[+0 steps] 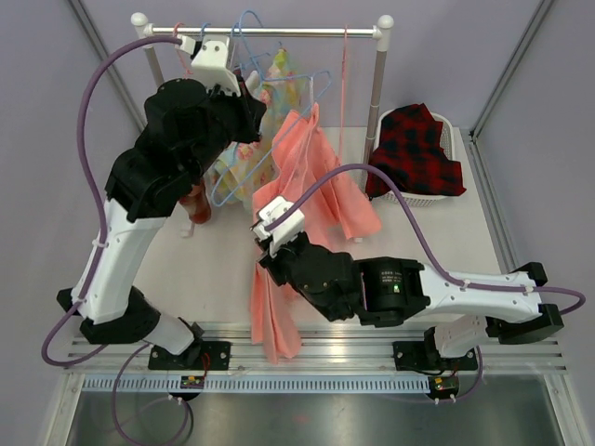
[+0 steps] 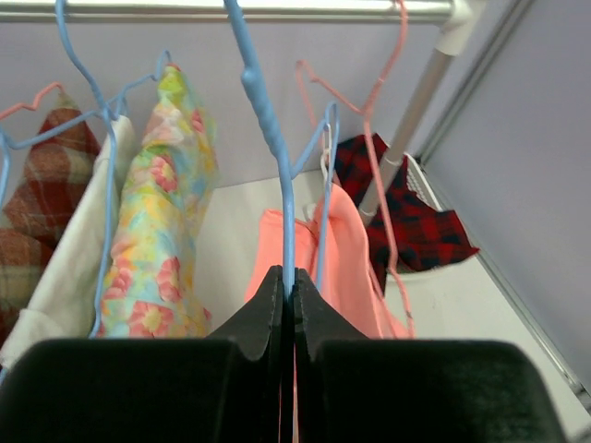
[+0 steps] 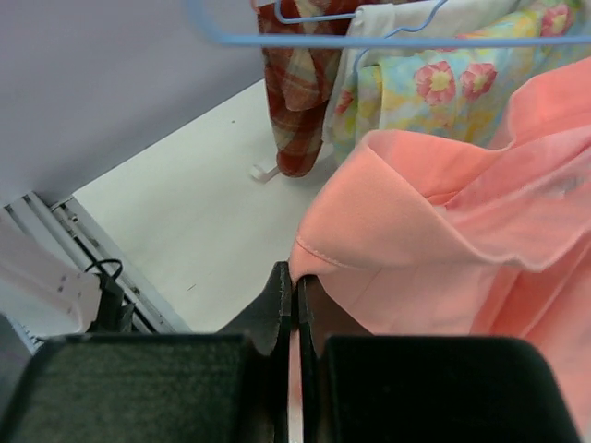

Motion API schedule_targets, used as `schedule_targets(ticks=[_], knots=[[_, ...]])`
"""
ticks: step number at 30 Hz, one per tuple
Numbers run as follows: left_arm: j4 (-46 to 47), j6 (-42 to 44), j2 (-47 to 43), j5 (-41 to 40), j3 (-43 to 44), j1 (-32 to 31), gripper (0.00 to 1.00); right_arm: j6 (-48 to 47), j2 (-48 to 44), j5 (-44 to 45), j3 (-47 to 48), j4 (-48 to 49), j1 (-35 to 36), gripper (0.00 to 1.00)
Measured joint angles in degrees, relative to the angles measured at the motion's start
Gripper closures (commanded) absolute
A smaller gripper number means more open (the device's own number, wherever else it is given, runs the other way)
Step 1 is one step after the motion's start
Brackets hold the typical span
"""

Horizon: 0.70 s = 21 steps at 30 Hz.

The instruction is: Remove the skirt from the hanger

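The salmon-pink skirt [image 1: 316, 177] hangs from a blue hanger [image 2: 268, 120] below the rack rail, and its lower part trails down over the table's front edge. My left gripper [image 1: 253, 104] is up by the rail. In the left wrist view it [image 2: 288, 277] is shut on the blue hanger's wire, with the skirt [image 2: 346, 258] just beyond. My right gripper [image 1: 263, 243] is low on the skirt's left side. In the right wrist view it [image 3: 295, 275] is shut on a folded edge of the skirt [image 3: 443, 240].
The rack rail [image 1: 270, 31] also carries a floral garment [image 1: 244, 163], a red plaid garment [image 1: 197, 206] and an empty pink hanger [image 1: 344, 84]. A white basket [image 1: 448, 125] holding red-black plaid cloth [image 1: 414, 153] stands at the right of the rack.
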Motion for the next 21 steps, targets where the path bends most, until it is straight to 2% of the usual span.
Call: schedule_targets(ticks=[7, 10, 16, 21], knots=[[-5.95, -1.64, -13.03, -0.70, -11.17, -3.34, 1.00, -2.05, 0.00, -3.85, -0.02, 1.51, -9.94, 1.00], [-9.49, -2.29, -17.14, -0.76, -12.92, -3.76, 1.00, -3.63, 0.37, -5.53, 1.07, 1.44, -14.12, 1.00], [-17.46, -3.30, -20.90, -0.13, -12.83, -4.09, 1.00, -5.07, 1.40, -8.72, 4.09, 1.75, -19.74, 1.00], [-22.43, -3.06, -21.49, 4.59, -14.49, -4.24, 1.00, -4.98, 2.58, -10.88, 4.15, 1.62, -21.99, 1.00]])
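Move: Out in front of the left hand, which holds the blue hanger by its neck, the hanger's far end with the salmon skirt on it lies about 8 cm ahead and 13 cm to the right, roughly level. The floral cloth is some 15 cm straight ahead and 12 cm lower, the empty pink hanger 18 cm ahead, 17 cm right and 5 cm lower. From the right hand, gripping the skirt, that far end is about 26 cm ahead, 11 cm right and 10 cm up. Working the two against each other, the left hand draws the blue hanger back about 13 cm, drifting 7 cm left and sinking as much, its fingers tipping down late. Meanwhile the right hand carries its pinch of skirt forward some 13 cm and slightly right, turning about 10 degrees clockwise. Both grippers stay shut on what they hold. ##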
